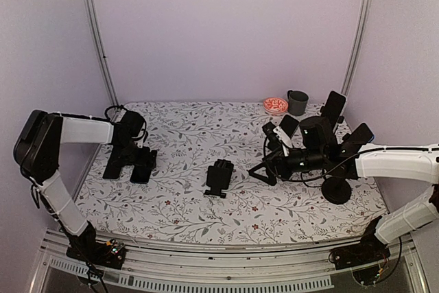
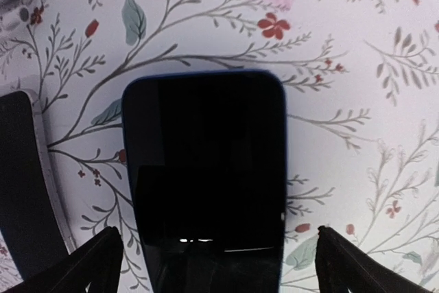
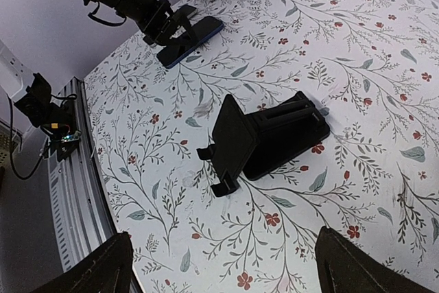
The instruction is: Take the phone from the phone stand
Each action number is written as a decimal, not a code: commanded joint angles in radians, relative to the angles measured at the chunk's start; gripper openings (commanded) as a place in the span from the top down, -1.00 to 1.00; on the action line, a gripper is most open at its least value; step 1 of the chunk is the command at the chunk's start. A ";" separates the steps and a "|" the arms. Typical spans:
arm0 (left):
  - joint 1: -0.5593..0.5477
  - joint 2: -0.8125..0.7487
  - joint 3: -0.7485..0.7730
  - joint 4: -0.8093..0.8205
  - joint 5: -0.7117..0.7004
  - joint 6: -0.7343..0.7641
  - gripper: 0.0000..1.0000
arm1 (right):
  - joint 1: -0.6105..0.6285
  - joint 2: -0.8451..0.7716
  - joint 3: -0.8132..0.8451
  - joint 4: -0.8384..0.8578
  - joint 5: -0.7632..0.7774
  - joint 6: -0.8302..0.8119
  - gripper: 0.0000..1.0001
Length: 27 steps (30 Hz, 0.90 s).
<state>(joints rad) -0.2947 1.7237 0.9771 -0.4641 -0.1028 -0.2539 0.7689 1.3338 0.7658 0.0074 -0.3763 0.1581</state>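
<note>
The phone (image 2: 206, 176), dark with a blue rim, lies flat on the flowered cloth at the table's left (image 1: 140, 171). My left gripper (image 2: 216, 265) is open over its middle, one finger on each side and neither touching it. The black phone stand (image 3: 264, 132) sits near the middle of the table (image 1: 219, 176) with nothing in its cradle. My right gripper (image 3: 226, 265) is open a little to the right of the stand (image 1: 264, 168), with only cloth between its fingers. In the right wrist view the phone (image 3: 192, 39) lies just below the left gripper (image 3: 168, 25).
A second dark phone with a silver edge (image 2: 24, 183) lies just left of the blue-rimmed one. At the back right are a red bowl (image 1: 276, 105), a grey cup (image 1: 298, 102) and a dark upright slab (image 1: 335, 106). A round black base (image 1: 336, 190) sits under the right arm.
</note>
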 commanded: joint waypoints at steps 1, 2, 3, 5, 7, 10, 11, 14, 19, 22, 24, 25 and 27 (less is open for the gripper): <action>-0.072 -0.125 0.061 0.013 -0.014 -0.006 -0.98 | -0.006 -0.038 0.033 -0.002 0.006 0.009 -0.90; -0.094 -0.148 0.068 0.020 -0.022 -0.011 -0.98 | -0.006 -0.042 0.034 -0.002 0.010 0.008 -0.90; -0.124 -0.171 0.074 0.028 -0.026 -0.016 -0.98 | -0.006 -0.046 0.035 -0.002 0.013 0.009 -0.90; -0.171 -0.214 0.079 0.051 -0.026 -0.038 -0.98 | -0.005 -0.057 0.036 -0.001 0.021 0.010 -0.91; -0.218 -0.257 0.078 0.079 -0.022 -0.061 -0.98 | -0.006 -0.071 0.036 -0.001 0.031 0.012 -0.92; -0.310 -0.311 0.056 0.140 -0.028 -0.117 -0.98 | -0.007 -0.093 0.035 -0.001 0.048 0.014 -0.92; -0.343 -0.321 0.050 0.154 -0.036 -0.138 -0.98 | -0.008 -0.102 0.036 -0.001 0.055 0.014 -0.93; -0.456 -0.334 0.030 0.207 -0.086 -0.179 -0.98 | -0.008 -0.123 0.042 -0.007 0.072 0.014 -0.95; -0.598 -0.310 0.016 0.245 -0.146 -0.257 -0.98 | -0.012 -0.155 0.049 -0.022 0.088 0.013 -0.96; -0.669 -0.271 0.004 0.265 -0.167 -0.312 -0.98 | -0.013 -0.176 0.055 -0.032 0.094 0.016 -0.98; -0.701 -0.233 0.006 0.266 -0.184 -0.339 -0.98 | -0.015 -0.187 0.054 -0.037 0.100 0.017 -0.99; -0.714 -0.214 0.005 0.271 -0.182 -0.353 -0.98 | -0.015 -0.189 0.055 -0.040 0.102 0.017 -0.99; -0.732 -0.172 0.007 0.291 -0.177 -0.372 -0.98 | -0.016 -0.191 0.055 -0.046 0.106 0.014 -0.99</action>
<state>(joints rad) -0.9863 1.4788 0.9981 -0.2188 -0.2462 -0.5499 0.7605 1.1675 0.7940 -0.0147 -0.2962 0.1665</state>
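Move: From the left gripper, already open just over the phone it laid flat (about 1 cm below), the empty black phone stand lies roughly 28 cm to the right, 6 cm back and 3 cm up. The first phone lies flat about 10 cm to the left, level with the gripper and 1 cm lower. From the right gripper the black stand is some 14 cm to the left, 6 cm ahead and 13 cm down. Lift the left gripper, wide open, off the laid-down phone and arc it some 24 cm right towards the empty black stand, climbing about 17 cm, then drawing back about 9 cm and starting to sink. Meanwhile tip its fingers up towards forward and swing them rightwards. Raise the open right gripper about 7 cm, away from the stand. ##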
